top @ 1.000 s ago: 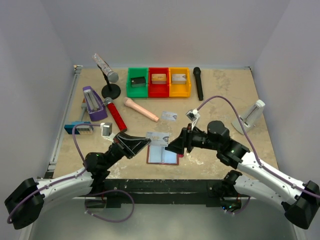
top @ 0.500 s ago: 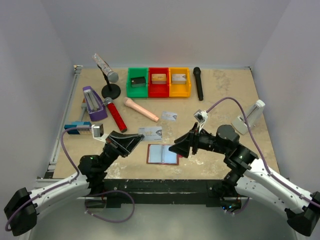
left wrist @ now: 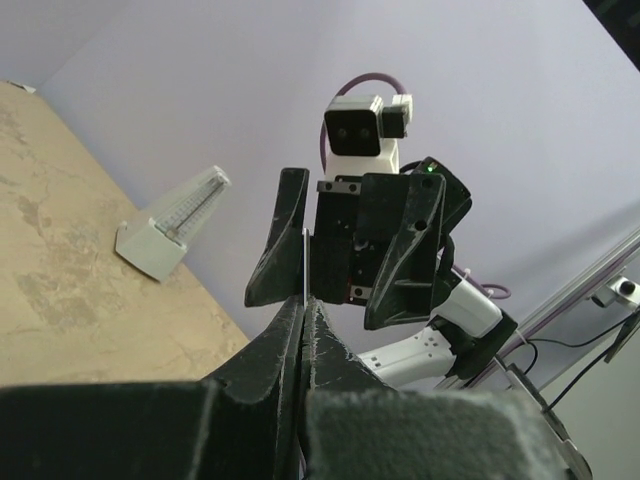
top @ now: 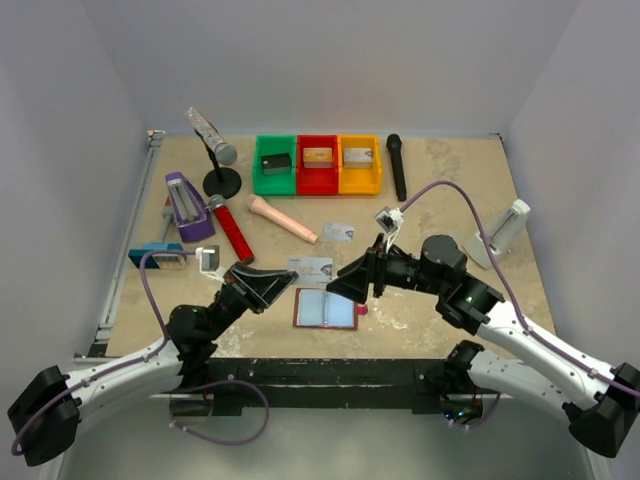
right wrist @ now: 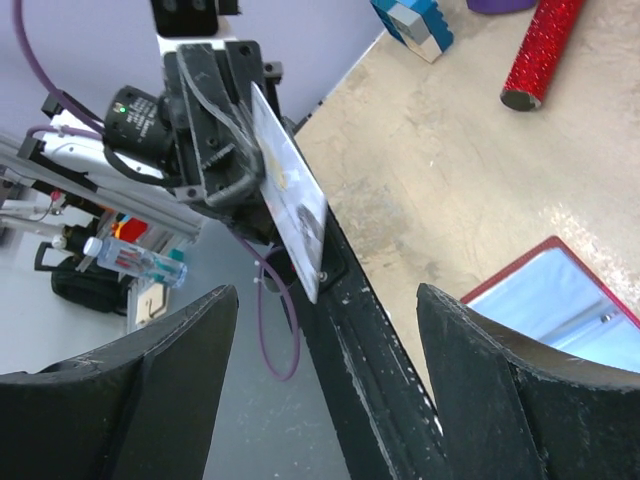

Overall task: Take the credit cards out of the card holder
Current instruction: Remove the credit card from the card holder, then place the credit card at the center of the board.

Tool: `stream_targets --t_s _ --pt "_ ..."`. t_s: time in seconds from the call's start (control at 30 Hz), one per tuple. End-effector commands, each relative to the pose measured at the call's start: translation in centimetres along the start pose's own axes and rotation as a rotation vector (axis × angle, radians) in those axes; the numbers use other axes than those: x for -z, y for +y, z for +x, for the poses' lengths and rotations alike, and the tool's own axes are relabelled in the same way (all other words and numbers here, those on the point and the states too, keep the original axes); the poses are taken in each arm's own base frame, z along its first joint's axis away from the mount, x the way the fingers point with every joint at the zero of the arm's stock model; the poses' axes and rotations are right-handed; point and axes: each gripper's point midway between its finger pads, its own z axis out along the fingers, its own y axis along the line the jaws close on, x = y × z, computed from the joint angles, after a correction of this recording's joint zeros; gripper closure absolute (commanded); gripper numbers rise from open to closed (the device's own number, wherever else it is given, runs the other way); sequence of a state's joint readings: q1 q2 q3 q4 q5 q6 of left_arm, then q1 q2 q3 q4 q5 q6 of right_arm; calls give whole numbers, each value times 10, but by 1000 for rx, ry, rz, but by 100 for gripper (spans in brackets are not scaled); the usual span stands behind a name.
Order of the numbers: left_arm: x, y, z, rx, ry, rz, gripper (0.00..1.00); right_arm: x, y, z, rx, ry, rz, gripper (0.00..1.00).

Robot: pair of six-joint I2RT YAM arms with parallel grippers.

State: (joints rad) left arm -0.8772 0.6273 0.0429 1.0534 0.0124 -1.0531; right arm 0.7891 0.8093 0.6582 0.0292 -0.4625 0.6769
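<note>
The card holder (top: 325, 310) lies open on the table near the front edge, dark red with pale blue pockets; it also shows as a red-rimmed corner, the card holder (right wrist: 570, 295), in the right wrist view. My left gripper (top: 290, 280) is shut on one pale credit card (top: 312, 268), held above the table just behind the holder. That card (right wrist: 290, 195) faces the right wrist camera and appears edge-on as a thin card (left wrist: 303, 262) in the left wrist view. My right gripper (top: 345, 287) stands open right beside the card, its fingers (right wrist: 175, 395) apart from it. Another credit card (top: 340, 232) lies flat farther back.
Green (top: 275, 165), red (top: 318, 163) and yellow (top: 360, 163) bins stand at the back. A black microphone (top: 397, 165), red microphone (top: 230, 228), peach handle (top: 282, 218), microphone stand (top: 221, 182), purple metronome (top: 186, 206) and white metronome (top: 506, 230) lie around.
Half a second ago the two arms stood farther apart; both have come back toward each other. The left still holds the card. The right jaws stand wider than a second ago.
</note>
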Motion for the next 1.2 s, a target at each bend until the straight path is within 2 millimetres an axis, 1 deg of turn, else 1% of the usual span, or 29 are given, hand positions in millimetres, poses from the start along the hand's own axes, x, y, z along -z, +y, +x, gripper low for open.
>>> stream_targets --t_s 0.0,0.13,0.27,0.3,0.37,0.4,0.43,0.5,0.57,0.6,0.63,0.7,0.73,0.77,0.8,0.83,0.93,0.97,1.03,1.13,1.17 --pt "39 45 34 -6 85 -82 100 -4 27 -31 45 -66 -81 24" --pt "38 43 35 -3 88 -73 100 -13 23 -30 26 -32 -76 29" --pt "38 43 34 -5 87 -70 100 -19 21 -30 11 -20 -75 43" --pt "38 42 33 -5 81 -70 100 -20 21 -29 9 -17 -78 48" --pt "39 44 34 -7 82 -77 100 -21 21 -28 5 -15 -84 62" --pt "39 45 34 -7 81 -79 100 -21 21 -27 1 -11 -91 67" --pt "40 46 34 -7 80 -82 100 -21 23 -26 0 -11 -105 74" --pt "39 46 33 -7 76 -82 100 -22 27 -27 0 -23 -141 84" --pt "39 45 33 -8 75 -81 100 -21 33 -27 0 -25 -180 99" --pt "39 44 33 -10 77 -78 98 -21 35 -26 -1 -21 -194 100" --pt "39 44 33 -14 80 -74 87 -20 36 -27 3 -22 -202 100" --pt "39 43 33 -19 82 -73 58 -18 34 -27 -4 -21 -188 100" --pt "39 46 32 -20 77 -85 48 -16 29 -28 -8 -21 -165 100" --pt "40 49 31 -21 67 -100 43 -14 22 -29 -18 -26 -130 100" --pt "41 53 30 -19 63 -121 34 -12 14 -29 -31 -24 -88 100" --pt "41 57 25 -25 37 -143 1 -9 2 -29 -46 -28 -37 100" --pt "45 81 21 -54 23 -288 0 0 -35 -28 -109 -40 104 100" --pt "48 89 19 -63 27 -352 0 1 -44 -30 -113 -51 130 100" --pt "57 107 17 -102 47 -476 1 5 -73 -21 -147 -34 234 100" --pt "66 114 14 -151 103 -605 3 8 -116 -6 -222 20 375 100" --pt "70 118 14 -161 127 -650 3 6 -132 4 -263 56 419 100"
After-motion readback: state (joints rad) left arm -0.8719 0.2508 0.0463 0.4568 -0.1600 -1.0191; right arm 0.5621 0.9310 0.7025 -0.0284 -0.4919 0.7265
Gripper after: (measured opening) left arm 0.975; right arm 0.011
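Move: The left hand holds the credit card by its edge, the card's middle some 2 cm ahead, 3 cm right and 2 cm above it. From the open right hand the card lies level ahead, about 6 cm left and 1 cm up. The open card holder lies some 22 cm below the right hand, about 4 cm ahead and 4 cm left; a loose card lies on the table, roughly 22 cm straight ahead. Edging left, the right hand pinches the card, then, the left releasing, carries it 9 cm forward-right and down. ##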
